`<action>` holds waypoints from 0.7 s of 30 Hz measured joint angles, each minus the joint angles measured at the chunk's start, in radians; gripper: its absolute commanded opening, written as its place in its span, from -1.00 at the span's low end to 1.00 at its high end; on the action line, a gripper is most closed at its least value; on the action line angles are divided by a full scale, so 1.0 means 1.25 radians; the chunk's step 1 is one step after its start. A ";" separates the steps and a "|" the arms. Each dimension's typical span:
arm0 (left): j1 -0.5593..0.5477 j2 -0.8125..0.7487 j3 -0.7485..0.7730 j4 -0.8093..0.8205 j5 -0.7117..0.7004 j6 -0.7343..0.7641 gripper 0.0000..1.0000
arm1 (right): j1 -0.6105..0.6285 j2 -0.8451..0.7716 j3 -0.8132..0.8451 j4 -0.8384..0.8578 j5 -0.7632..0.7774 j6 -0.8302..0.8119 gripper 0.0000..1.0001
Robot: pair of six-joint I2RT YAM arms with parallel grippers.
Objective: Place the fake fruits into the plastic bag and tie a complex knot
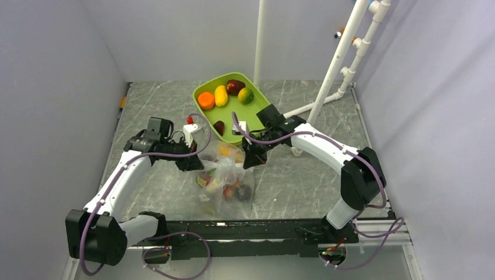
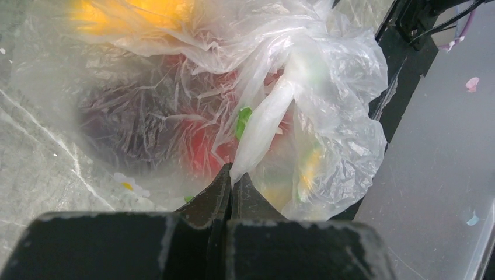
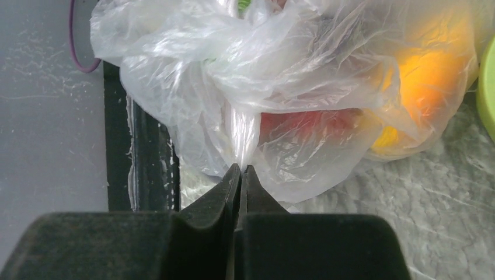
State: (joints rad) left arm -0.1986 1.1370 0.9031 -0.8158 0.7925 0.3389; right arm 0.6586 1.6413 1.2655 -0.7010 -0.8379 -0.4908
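Observation:
The clear plastic bag lies on the table between my two grippers with several fake fruits inside, showing red, yellow and orange through the plastic. My left gripper is shut on a twisted strand of the bag at its left side. My right gripper is shut on a gathered strand of the bag at its right side. More fake fruits lie in the lime green tray: an orange, a yellow oblong, a maroon one, a green-yellow one and a small dark one.
A white pipe frame stands at the back right and a white pole behind the tray. Grey walls close in both sides. The black mounting rail runs along the near edge.

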 measured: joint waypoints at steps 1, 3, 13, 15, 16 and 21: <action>0.008 -0.004 0.000 -0.004 0.005 0.001 -1.00 | 0.000 -0.007 0.000 -0.008 0.004 -0.001 -1.00; 0.028 -0.014 0.001 -0.017 0.024 0.009 -1.00 | 0.000 -0.031 0.000 -0.013 0.012 -0.003 -1.00; 0.087 -0.092 0.076 -0.101 0.120 0.065 -1.00 | 0.007 -0.261 -0.037 -0.060 0.086 -0.044 -1.00; 0.093 -0.097 0.085 -0.108 0.120 0.067 -1.00 | 0.004 -0.295 -0.060 -0.071 0.101 -0.056 -1.00; 0.097 -0.098 0.086 -0.109 0.116 0.067 -1.00 | -0.002 -0.310 -0.074 -0.078 0.108 -0.064 -1.00; 0.127 -0.050 0.085 -0.106 0.076 0.066 -1.00 | -0.064 -0.341 -0.140 -0.088 0.142 -0.113 -1.00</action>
State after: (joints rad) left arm -0.0399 1.0740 1.0096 -0.9478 0.8871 0.4213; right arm 0.5789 1.2152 1.0901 -0.8104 -0.6609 -0.6323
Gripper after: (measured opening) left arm 0.014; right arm 0.010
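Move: Both hands already pinch a twisted tail of the plastic bag. The bag's gathered knot lies some 8 cm to the right of the left hand, about 1 cm back and 2 cm lower. From the right hand, the knot is about 7 cm to the left, 1 cm back and 2 cm lower. The green bin's middle stands about 21 cm ahead of this hand and 4 cm left, and the dark fruit inside it about 15 cm ahead and 11 cm left, both some 8 cm lower. Up first, then out to the sides: both hands keep their pinch on the tails and rise about 6-7 cm, sinking back a little at the end. The right hand swings some 8 cm to the right, away from the knot, rolling nearly 20 degrees. The left hand draws about 2.5 cm to the left, pulling its tail against the other. ##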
